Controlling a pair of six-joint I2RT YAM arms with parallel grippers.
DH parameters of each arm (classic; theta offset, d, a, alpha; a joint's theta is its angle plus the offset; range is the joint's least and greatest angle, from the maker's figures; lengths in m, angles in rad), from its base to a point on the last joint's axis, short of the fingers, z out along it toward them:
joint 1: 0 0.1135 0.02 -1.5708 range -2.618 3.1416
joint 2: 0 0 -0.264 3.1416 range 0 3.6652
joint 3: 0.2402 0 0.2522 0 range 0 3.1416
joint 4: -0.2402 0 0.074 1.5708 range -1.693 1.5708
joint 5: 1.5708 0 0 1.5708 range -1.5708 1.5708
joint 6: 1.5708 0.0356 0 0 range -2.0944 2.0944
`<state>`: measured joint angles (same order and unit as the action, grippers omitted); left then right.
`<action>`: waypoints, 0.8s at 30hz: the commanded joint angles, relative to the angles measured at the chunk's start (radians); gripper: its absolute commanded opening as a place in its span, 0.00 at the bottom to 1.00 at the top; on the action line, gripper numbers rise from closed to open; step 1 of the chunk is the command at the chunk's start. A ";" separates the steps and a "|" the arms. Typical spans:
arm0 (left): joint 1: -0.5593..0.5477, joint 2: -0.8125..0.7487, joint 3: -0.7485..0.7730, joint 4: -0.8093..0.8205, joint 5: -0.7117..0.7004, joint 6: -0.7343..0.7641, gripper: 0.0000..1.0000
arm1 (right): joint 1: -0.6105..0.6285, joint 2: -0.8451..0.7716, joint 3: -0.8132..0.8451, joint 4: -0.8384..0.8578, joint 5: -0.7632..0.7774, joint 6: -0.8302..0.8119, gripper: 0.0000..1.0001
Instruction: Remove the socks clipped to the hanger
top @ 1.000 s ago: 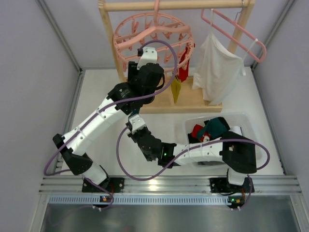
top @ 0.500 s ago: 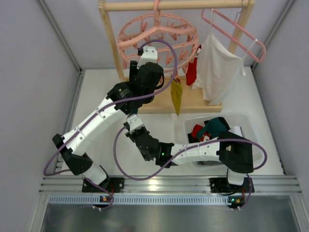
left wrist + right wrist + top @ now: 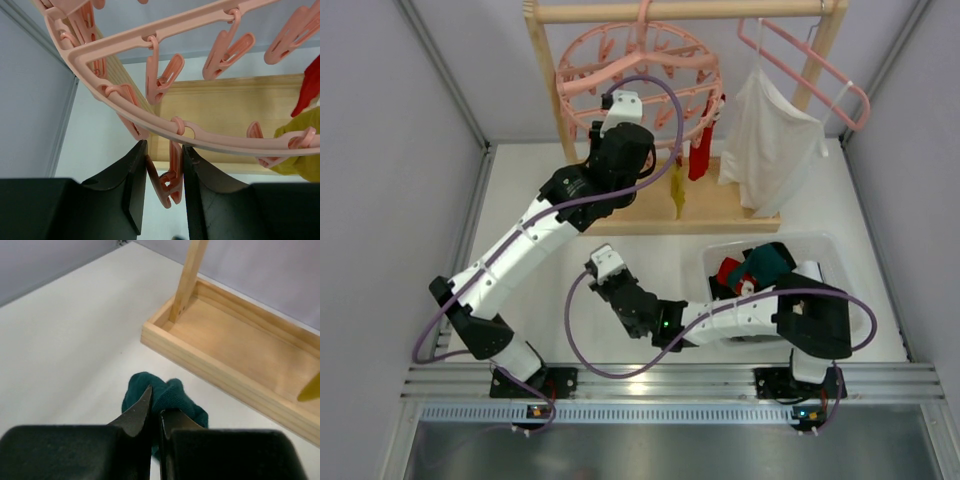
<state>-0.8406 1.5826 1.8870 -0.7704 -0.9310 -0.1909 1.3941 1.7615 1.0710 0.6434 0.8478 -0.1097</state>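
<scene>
The round pink hanger (image 3: 640, 70) hangs from the wooden rack, and its rim (image 3: 150, 45) shows close in the left wrist view. A red sock (image 3: 700, 155) and a mustard sock (image 3: 678, 195) hang clipped at its right side; both show at the right edge of the left wrist view, red (image 3: 311, 85) and mustard (image 3: 300, 150). My left gripper (image 3: 620, 120) is under the ring's left side, shut (image 3: 165, 180) on a dangling pink clip (image 3: 172, 175) that holds nothing. My right gripper (image 3: 603, 258) is low over the table before the rack, shut (image 3: 156, 407) on a dark teal sock (image 3: 175, 395).
The rack's wooden base tray (image 3: 720, 215) lies just beyond the right gripper (image 3: 235, 350). A clear bin (image 3: 830, 250) at the right holds red and teal socks. A white cloth (image 3: 770, 140) hangs on a plain pink hanger (image 3: 810, 65) at the back right.
The ring swung right and has come back, and the red and mustard socks swung with it. My left gripper has stayed at about the same height. My right gripper has shifted slightly nearer with the teal sock.
</scene>
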 commanded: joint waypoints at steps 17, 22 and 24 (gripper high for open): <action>0.034 -0.239 -0.181 0.020 0.222 -0.124 0.96 | -0.039 -0.841 -0.280 -1.014 -0.016 0.481 0.00; 0.034 -0.392 -0.313 0.026 0.337 -0.148 0.98 | -0.128 -0.915 -0.261 -1.336 -0.052 0.610 0.00; 0.034 -0.473 -0.391 0.023 0.345 -0.157 0.98 | -0.159 -0.944 -0.264 -1.389 -0.041 0.655 0.00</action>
<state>-0.8089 1.2118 1.5581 -0.7601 -0.6426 -0.3202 1.2728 0.8642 0.7689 -0.5045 0.8047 0.4263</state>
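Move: The bin for the teal sock already shut in the right hand's fingers lies about 38 cm to that hand's right, 2 cm back and 15 cm lower. The yellow sock hangs about 12 cm ahead of the right hand, 15 cm to its right and 8 cm higher. The emptied clip is between the left hand's pads. From that hand the yellow sock is level ahead, 10 cm right and 7 cm lower; the red sock is 8 cm ahead, 15 cm right and 5 cm lower. The teal sock, still pinched in the right fingers, is swept some 25 cm to the right towards the bin, dipping first, then arching up and sinking again while the wrist tips down about 20 degrees. The pink clip comes free as the left fingers open wide, and that hand backs off about 7 cm from the hanger, slightly leftward. ##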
